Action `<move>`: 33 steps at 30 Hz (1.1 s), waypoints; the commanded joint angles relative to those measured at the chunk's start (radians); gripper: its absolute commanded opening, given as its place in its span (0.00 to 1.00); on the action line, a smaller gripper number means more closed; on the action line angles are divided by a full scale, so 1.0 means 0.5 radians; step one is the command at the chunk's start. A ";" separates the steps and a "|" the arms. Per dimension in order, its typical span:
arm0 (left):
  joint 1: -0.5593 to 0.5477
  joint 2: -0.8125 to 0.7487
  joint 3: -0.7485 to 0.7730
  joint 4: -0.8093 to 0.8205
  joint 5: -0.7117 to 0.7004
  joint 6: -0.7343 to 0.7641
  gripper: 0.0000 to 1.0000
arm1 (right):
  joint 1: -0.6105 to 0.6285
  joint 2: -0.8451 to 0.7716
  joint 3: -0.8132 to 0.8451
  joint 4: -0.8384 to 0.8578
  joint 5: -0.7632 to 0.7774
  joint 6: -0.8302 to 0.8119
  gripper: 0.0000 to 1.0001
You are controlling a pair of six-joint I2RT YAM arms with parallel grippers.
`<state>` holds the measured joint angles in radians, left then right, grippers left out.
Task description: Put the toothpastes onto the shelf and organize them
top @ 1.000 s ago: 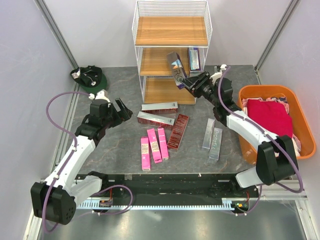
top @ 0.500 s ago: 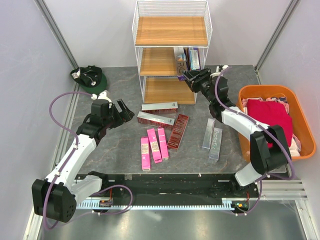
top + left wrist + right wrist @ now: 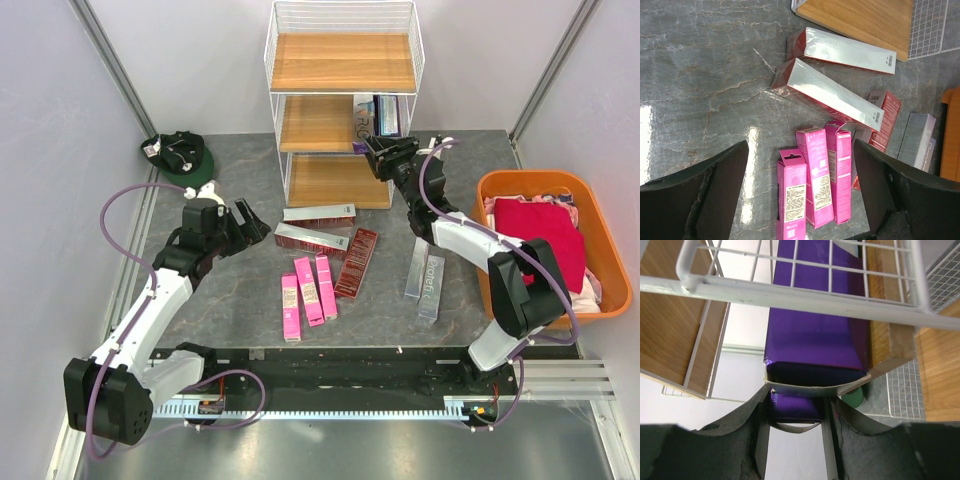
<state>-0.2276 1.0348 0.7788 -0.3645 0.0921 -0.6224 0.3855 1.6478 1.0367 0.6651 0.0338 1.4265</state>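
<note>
The shelf (image 3: pixel 340 62) stands at the back of the table. My right gripper (image 3: pixel 377 152) is shut on a silver and purple toothpaste box (image 3: pixel 361 120), held upright on the middle board beside another purple box (image 3: pixel 389 114). In the right wrist view the held box (image 3: pixel 796 407) sits clamped between my fingers under the shelf's wire (image 3: pixel 790 291). My left gripper (image 3: pixel 247 219) is open over the table, left of the loose boxes. Three pink boxes (image 3: pixel 815 186) lie on the table to the right and front of it. Three dark red boxes (image 3: pixel 311 239) and two silver ones (image 3: pixel 424 275) lie on the table.
An orange tub (image 3: pixel 545 235) with red cloth sits at the right edge. A dark green object (image 3: pixel 178 152) lies at the back left. The shelf's bottom board (image 3: pixel 860 20) is close behind the dark red boxes.
My right arm has swung the silver and purple box from tilted in front of the shelf to upright on the middle board. The left gripper has hardly moved.
</note>
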 commanded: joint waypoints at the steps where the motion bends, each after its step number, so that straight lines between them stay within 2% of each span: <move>1: 0.004 -0.026 -0.020 0.069 0.061 0.027 0.92 | 0.018 -0.007 -0.036 0.149 0.224 0.065 0.15; 5: 0.004 -0.048 -0.048 0.075 0.073 0.011 0.92 | 0.021 -0.001 -0.039 0.103 0.258 0.065 0.20; 8: 0.004 -0.054 -0.060 0.076 0.083 0.014 0.92 | 0.024 0.006 -0.036 0.066 0.227 0.052 0.27; 10: 0.004 -0.063 -0.063 0.075 0.089 0.011 0.92 | 0.021 -0.013 -0.033 0.023 0.212 0.028 0.46; 13: 0.004 -0.066 -0.067 0.076 0.098 0.011 0.92 | 0.021 -0.059 -0.015 -0.075 0.206 -0.049 0.62; 20: 0.001 -0.054 -0.091 0.094 0.116 0.011 0.92 | 0.021 -0.111 0.098 -0.311 0.108 -0.211 0.93; 22: 0.004 -0.051 -0.097 0.100 0.129 0.008 0.92 | 0.021 -0.108 0.126 -0.348 0.068 -0.251 0.98; 33: 0.004 -0.051 -0.106 0.106 0.150 0.018 0.92 | 0.021 -0.194 0.123 -0.489 -0.028 -0.386 0.98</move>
<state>-0.2276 1.0203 0.7292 -0.3435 0.1429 -0.6228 0.3988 1.5909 1.0985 0.5335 0.0376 1.3037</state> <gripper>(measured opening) 0.922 0.979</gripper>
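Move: My right fingers hold the near end of the purple toothpaste box, which lies in on the middle shelf; its middle is about 7 cm ahead, a centimetre to the left and level with my fingers. The toothpaste box placed earlier stands beside it, some 7 cm ahead and 4 cm to the right. The shelf's right wire side is about 7 cm ahead and 7 cm right. From my left hand, the held box lies roughly 24 cm ahead, 24 cm right and 12 cm higher. I let go of the purple box: after holding my right hand nearly still at the shelf's front edge, I spread its fingers from half open to fully open above and below the box end. As they part, the hand rises about 2 cm and eases back barely half a centimetre, then rolls some 10 degrees, left side down. ##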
